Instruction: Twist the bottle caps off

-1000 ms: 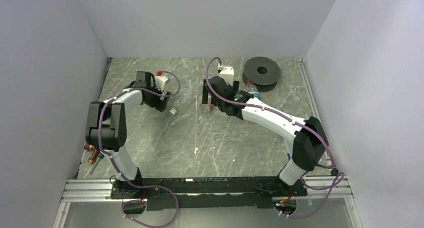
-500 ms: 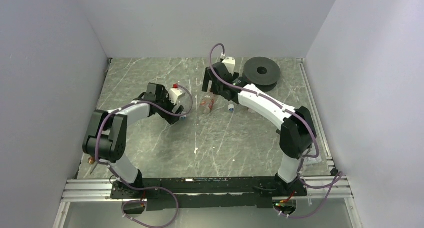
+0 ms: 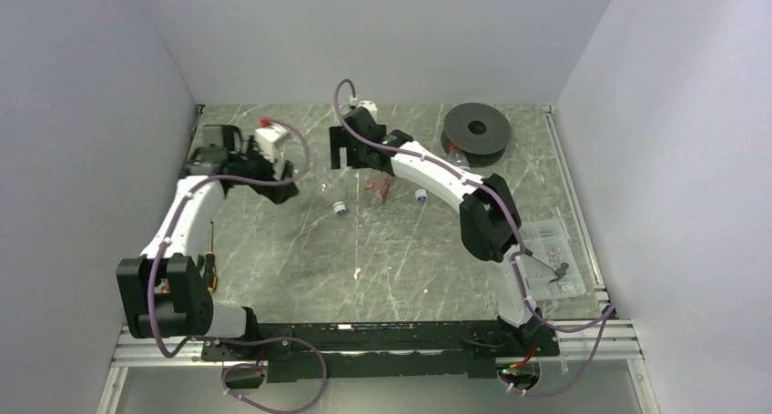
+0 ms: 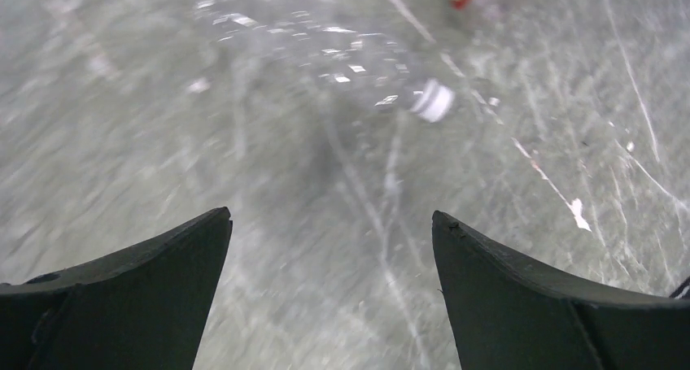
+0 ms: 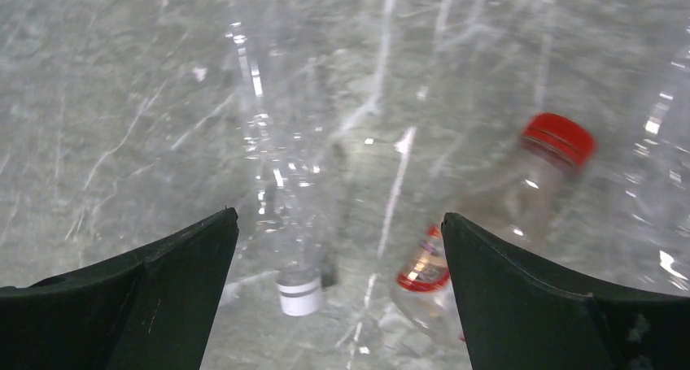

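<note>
Near the table's middle a clear bottle lies with its white cap toward the front. Beside it lies a red-labelled bottle, and right of that a second white cap. My left gripper hovers left of the clear bottle, open and empty; its wrist view shows that bottle and cap ahead of the gripper. My right gripper hangs open behind the bottles; its view looks down on the clear bottle, white cap, and a red cap on the labelled bottle.
A big black spool stands at the back right with another clear bottle by it. A clear plastic box with a hammer lies at the right edge. A thin orange-handled tool lies by the left arm. Grey walls enclose three sides.
The left gripper rose away from the white-capped bottle. The right gripper swung left from beside the spool to the back middle, behind the bottles. Both stayed open.
</note>
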`<state>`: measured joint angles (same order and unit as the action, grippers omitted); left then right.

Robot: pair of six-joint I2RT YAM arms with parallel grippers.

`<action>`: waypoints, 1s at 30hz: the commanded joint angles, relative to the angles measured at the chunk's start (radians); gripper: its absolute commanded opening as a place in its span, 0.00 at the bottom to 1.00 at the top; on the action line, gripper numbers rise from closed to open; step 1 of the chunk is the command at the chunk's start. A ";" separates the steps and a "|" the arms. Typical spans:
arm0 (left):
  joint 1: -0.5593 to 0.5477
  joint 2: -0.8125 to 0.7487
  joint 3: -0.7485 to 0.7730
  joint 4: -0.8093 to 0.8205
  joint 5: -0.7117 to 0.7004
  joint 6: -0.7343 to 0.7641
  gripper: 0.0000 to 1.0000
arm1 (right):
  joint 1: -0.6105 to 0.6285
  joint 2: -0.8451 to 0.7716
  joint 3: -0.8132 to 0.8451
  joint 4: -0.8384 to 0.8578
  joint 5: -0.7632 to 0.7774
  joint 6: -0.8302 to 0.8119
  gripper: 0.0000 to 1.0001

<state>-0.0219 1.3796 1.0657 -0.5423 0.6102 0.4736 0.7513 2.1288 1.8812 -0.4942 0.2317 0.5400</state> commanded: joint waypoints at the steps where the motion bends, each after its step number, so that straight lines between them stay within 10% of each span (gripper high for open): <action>1: 0.201 -0.028 0.117 -0.251 0.115 -0.003 0.99 | 0.037 0.067 0.122 0.001 -0.119 -0.115 1.00; 18: 0.379 -0.091 0.163 -0.407 0.205 -0.100 0.99 | 0.142 0.279 0.180 0.002 -0.003 -0.227 0.97; 30: 0.379 -0.240 0.096 -0.533 0.344 0.120 0.99 | 0.153 0.195 0.035 0.080 0.035 -0.209 0.39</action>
<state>0.3550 1.1896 1.1786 -1.0019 0.8566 0.4599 0.9085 2.4088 1.9652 -0.4332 0.2581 0.3260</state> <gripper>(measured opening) 0.992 0.491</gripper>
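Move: The clear bottle with the white cap lies with its middle about 1 cm ahead of the right hand, 9 cm to its left and 12 cm below, cap end back towards the base. The red-capped bottle lies level with this hand and some 4 cm to its right, and the second clear bottle about 4 cm ahead and 12 cm to its right. From the left hand, the white-capped bottle is roughly 10 cm ahead, 16 cm to the right and 13 cm below. The open right hand swings about 7 cm left and 4 cm back while sinking some 12 cm to the white-capped bottle's shoulder, turning some 15 degrees counter-clockwise, then closes to about half its opening and pinches the shoulder from both sides, the gripper's effort rising at the end. The left hand, open and empty, clears away from the bottle, first sweeping about 10 cm left, then backing off some 7 cm and rising as much overall while drifting partway back to the right. ##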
